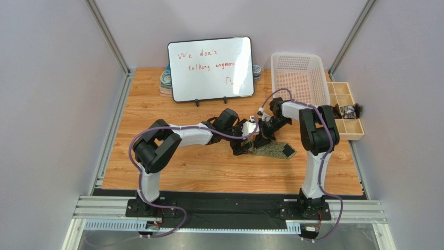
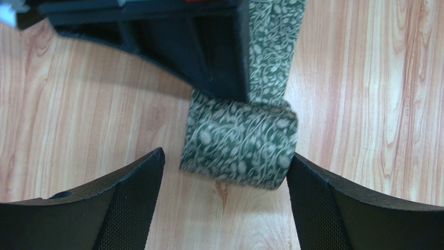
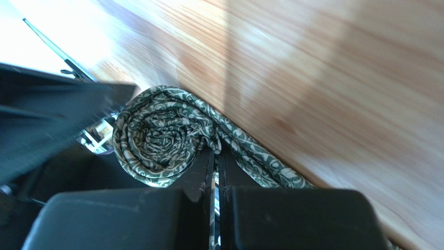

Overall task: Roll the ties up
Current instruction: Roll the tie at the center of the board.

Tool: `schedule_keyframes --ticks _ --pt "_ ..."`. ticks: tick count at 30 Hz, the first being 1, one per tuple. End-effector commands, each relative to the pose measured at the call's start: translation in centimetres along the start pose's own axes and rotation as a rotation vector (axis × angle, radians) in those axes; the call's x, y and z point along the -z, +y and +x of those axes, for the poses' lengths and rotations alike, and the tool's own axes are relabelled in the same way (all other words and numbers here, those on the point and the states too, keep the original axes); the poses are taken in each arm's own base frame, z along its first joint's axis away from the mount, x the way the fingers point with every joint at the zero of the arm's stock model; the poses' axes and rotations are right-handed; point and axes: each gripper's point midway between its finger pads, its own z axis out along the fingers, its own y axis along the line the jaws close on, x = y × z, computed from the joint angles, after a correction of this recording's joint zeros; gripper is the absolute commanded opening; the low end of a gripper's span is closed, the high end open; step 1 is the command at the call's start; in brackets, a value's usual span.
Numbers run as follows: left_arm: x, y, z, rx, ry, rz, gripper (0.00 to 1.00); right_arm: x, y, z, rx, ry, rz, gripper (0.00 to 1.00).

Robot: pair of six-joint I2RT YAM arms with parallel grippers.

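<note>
The tie [image 1: 272,150], green with a pale leafy pattern, lies right of the table's middle with its pointed tip toward the right. Part of it is wound into a roll [image 2: 239,146], and a flat strip [image 2: 273,47] runs on from the roll. My left gripper [image 2: 225,156] is open, its fingers [image 2: 130,208] standing on either side of the roll's near end without pinching it. In the right wrist view the roll's spiral end [image 3: 156,135] shows. My right gripper [image 3: 214,156] is shut on a fold of the tie where the strip leaves the roll. Both grippers meet at the roll [image 1: 250,139].
A whiteboard [image 1: 211,67] with red writing stands at the back. To its right sits a white mesh basket [image 1: 298,78], then a wooden compartment tray [image 1: 346,112] with small items. Tape rolls [image 1: 165,80] lie behind the whiteboard's left edge. Bare wood [image 1: 172,166] lies left and in front.
</note>
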Motion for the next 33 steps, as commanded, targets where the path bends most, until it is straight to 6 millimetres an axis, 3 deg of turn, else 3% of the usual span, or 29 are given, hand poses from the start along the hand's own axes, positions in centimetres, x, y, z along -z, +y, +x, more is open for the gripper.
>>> schedule_keyframes --ticks 1,3,8,12,16,19,21,25,29,33 --pt "-0.5 -0.5 -0.6 -0.073 -0.034 0.018 0.87 -2.3 -2.0 -2.6 0.118 -0.048 0.117 0.00" --pt "-0.5 -0.7 0.2 -0.089 -0.018 0.018 0.83 -2.9 -1.3 -2.4 0.146 -0.033 0.114 0.00" --pt "-0.6 -0.9 2.8 -0.077 0.071 0.010 0.60 -3.7 0.1 -2.3 0.195 -0.023 0.107 0.00" --pt "-0.1 -1.3 5.5 -0.064 0.175 -0.009 0.42 -2.0 1.4 -2.0 0.211 -0.016 0.099 0.11" --pt "0.3 -1.7 6.1 -0.065 0.207 -0.018 0.40 1.3 3.5 -1.5 0.204 -0.051 0.038 0.27" --pt "0.3 -1.9 6.2 -0.057 0.225 -0.010 0.39 2.6 5.0 -0.4 0.193 -0.047 -0.027 0.35" --pt "0.3 -2.0 6.4 -0.049 0.236 -0.008 0.39 2.8 5.9 0.1 0.188 -0.044 -0.071 0.41" --pt "0.2 -1.9 6.2 -0.040 0.242 -0.008 0.39 2.4 7.1 0.2 0.160 -0.043 -0.124 0.44" --pt "0.3 -1.9 6.3 -0.030 0.253 -0.006 0.40 1.6 7.1 0.2 0.158 -0.029 -0.135 0.44" --pt "0.2 -2.0 6.3 -0.010 0.252 -0.004 0.41 -0.1 5.8 0.4 0.173 -0.004 -0.091 0.40"
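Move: The tie's rolled end lies just beyond the left hand's open fingers, some 2 cm to that hand's right, level fore and aft and about 2 cm lower. From the right hand's shut fingertips the roll is about 3 cm to the left and 1 cm back, at the same height. The dark patch on the tail's end lies about 12 cm to the right hand's right, 2 cm back and 2 cm lower. Shut right fingers push the roll about 3 cm left, then open and rise; left hand sinks, pinching it. ##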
